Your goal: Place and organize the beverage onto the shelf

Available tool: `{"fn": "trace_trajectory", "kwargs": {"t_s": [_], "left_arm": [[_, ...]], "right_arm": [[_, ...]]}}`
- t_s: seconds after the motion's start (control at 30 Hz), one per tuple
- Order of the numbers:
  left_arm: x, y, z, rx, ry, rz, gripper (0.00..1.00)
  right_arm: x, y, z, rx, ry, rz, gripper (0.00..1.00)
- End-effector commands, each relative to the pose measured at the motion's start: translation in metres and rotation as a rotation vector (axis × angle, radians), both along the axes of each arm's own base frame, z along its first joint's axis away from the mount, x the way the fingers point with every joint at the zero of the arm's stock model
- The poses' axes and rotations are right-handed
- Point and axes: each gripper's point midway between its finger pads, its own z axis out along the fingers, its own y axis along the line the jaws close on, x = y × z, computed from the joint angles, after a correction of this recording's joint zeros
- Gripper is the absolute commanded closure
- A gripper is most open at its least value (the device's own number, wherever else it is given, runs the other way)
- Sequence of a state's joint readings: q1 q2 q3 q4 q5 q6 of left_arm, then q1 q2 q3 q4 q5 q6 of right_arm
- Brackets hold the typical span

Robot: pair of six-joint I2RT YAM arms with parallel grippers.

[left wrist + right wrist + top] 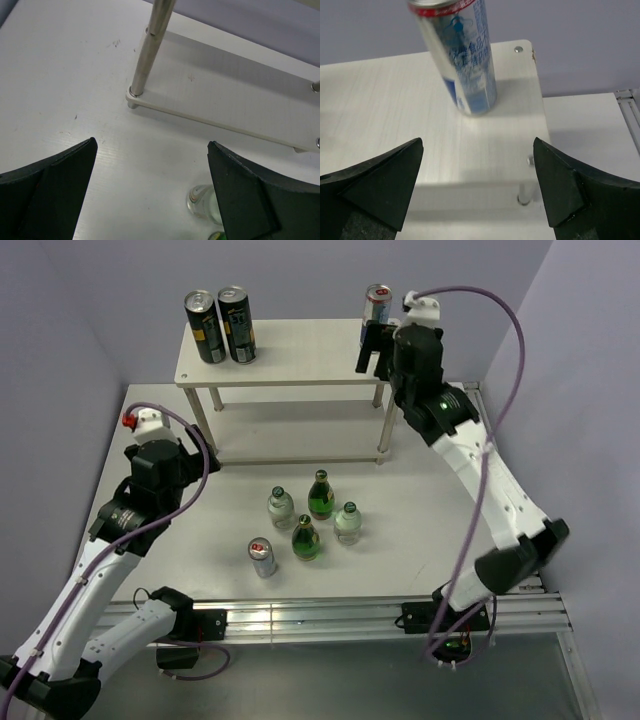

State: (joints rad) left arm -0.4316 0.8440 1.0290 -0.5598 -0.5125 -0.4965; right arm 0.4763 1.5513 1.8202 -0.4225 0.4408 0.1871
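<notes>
The cream-white shelf (300, 350) stands at the back of the table. Two black-and-yellow cans (221, 326) stand on its top board at the left. A silver-and-blue can (376, 303) stands at the top right corner, also in the right wrist view (462, 60). My right gripper (372, 354) is open and empty just in front of this can, apart from it, over the top board (385, 115); its jaws (478, 141) stand wide. My left gripper (152, 143) is open and empty, high over the table near the shelf's front left leg (150, 50).
On the table in front of the shelf stand two clear bottles (281, 507) (348, 522), two green bottles (321, 494) (306, 538) and a small silver can (262, 557). One clear bottle (202, 201) shows by my left gripper's right finger. The shelf's lower board (235, 100) is bare.
</notes>
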Motion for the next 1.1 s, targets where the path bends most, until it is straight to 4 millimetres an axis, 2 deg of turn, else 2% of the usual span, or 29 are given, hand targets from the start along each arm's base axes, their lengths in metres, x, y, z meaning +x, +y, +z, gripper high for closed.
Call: {"fn": "trace_trajectory", "kwargs": {"t_s": [0.0,0.03,0.07,0.1,0.13,0.17,0.2,0.27,0.3,0.37,0.4,0.43,0.47,0.57,0.6,0.67,0.7,0.8,0.93,1.07], "left_arm": [[-0.016,-0.009,0.004,-0.051,0.025,-0.025,0.01],[-0.019,-0.012,0.001,-0.085,0.033,-0.027,0.01],[-0.023,-0.021,-0.006,-0.098,0.048,-0.059,0.01],[-0.029,-0.026,-0.004,-0.127,0.032,-0.078,0.01],[-0.033,-0.031,-0.004,-0.165,0.028,-0.084,0.01],[-0.039,-0.043,-0.008,-0.176,0.035,-0.127,0.01],[-0.042,-0.046,-0.007,-0.187,0.029,-0.135,0.01],[-0.051,-0.063,-0.012,-0.206,0.05,-0.182,0.01],[-0.052,-0.069,-0.016,-0.202,0.061,-0.188,0.01],[-0.056,-0.07,-0.027,-0.189,0.078,-0.137,0.01],[-0.065,-0.087,-0.034,-0.215,0.102,-0.154,0.01],[-0.067,-0.076,-0.039,-0.166,0.09,-0.082,0.01],[-0.083,-0.092,-0.041,-0.154,0.094,-0.145,0.01],[-0.098,-0.106,-0.046,-0.169,0.077,-0.134,0.01],[-0.108,-0.117,-0.053,-0.134,0.089,-0.183,0.01],[-0.117,-0.127,-0.06,-0.142,0.083,-0.195,0.01],[-0.121,-0.126,-0.07,-0.138,0.101,-0.169,0.01],[-0.129,-0.129,-0.084,-0.104,0.118,-0.153,0.01],[-0.135,-0.129,-0.101,-0.074,0.148,-0.131,0.01],[-0.14,-0.132,-0.128,-0.06,0.179,-0.14,0.01]], "right_arm": [[-0.059,-0.013,0.054,0.104,-0.161,-0.008,0.02],[-0.078,-0.02,0.052,0.119,-0.179,-0.004,0.02],[-0.088,-0.023,0.049,0.132,-0.181,-0.009,0.02],[-0.098,-0.02,0.047,0.145,-0.187,0.012,0.02],[-0.112,-0.026,0.04,0.154,-0.191,0.019,0.02],[-0.119,-0.027,0.037,0.174,-0.188,0.026,0.02],[-0.125,-0.025,0.023,0.168,-0.166,0.038,0.02],[-0.142,-0.034,0.021,0.195,-0.169,0.04,0.02],[-0.145,-0.034,0.007,0.186,-0.145,0.042,0.02],[-0.159,-0.039,0.003,0.208,-0.142,0.046,0.02],[-0.161,-0.04,-0.009,0.2,-0.122,0.044,0.02],[-0.169,-0.041,-0.009,0.215,-0.129,0.058,0.02],[-0.172,-0.041,-0.013,0.216,-0.124,0.062,0.02],[-0.182,-0.044,-0.03,0.202,-0.092,0.068,0.02],[-0.183,-0.043,-0.034,0.194,-0.084,0.072,0.02],[-0.189,-0.045,-0.047,0.186,-0.066,0.074,0.02],[-0.19,-0.044,-0.058,0.174,-0.049,0.075,0.02],[-0.194,-0.047,-0.071,0.17,-0.031,0.076,0.02],[-0.199,-0.048,-0.077,0.169,-0.021,0.087,0.02],[-0.202,-0.049,-0.078,0.171,-0.024,0.1,0.01]]}}
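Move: Down on the table, the silver can near the front edge is what the left hand goes for: roughly 14 cm back, 13 cm to its right and 24 cm below. At about that height, the near clear bottle stands 11 cm farther out and 4 cm right of the can, the near green bottle 4 cm farther out and 8 cm right. From the right hand, the silver can lies some 30 cm back, 27 cm left and 37 cm below; the just-placed shelf can is about 7 cm straight ahead, level with the hand. Swinging back and right together, about 14 cm each, the open left hand sinks some 12 cm towards the silver can, most steeply at the end; it tips down about 10 degrees, turns slightly clockwise and stays clear above. The open right hand withdraws 20 cm back from the shelf can, rising a little before dropping to about 8 cm below its start. ##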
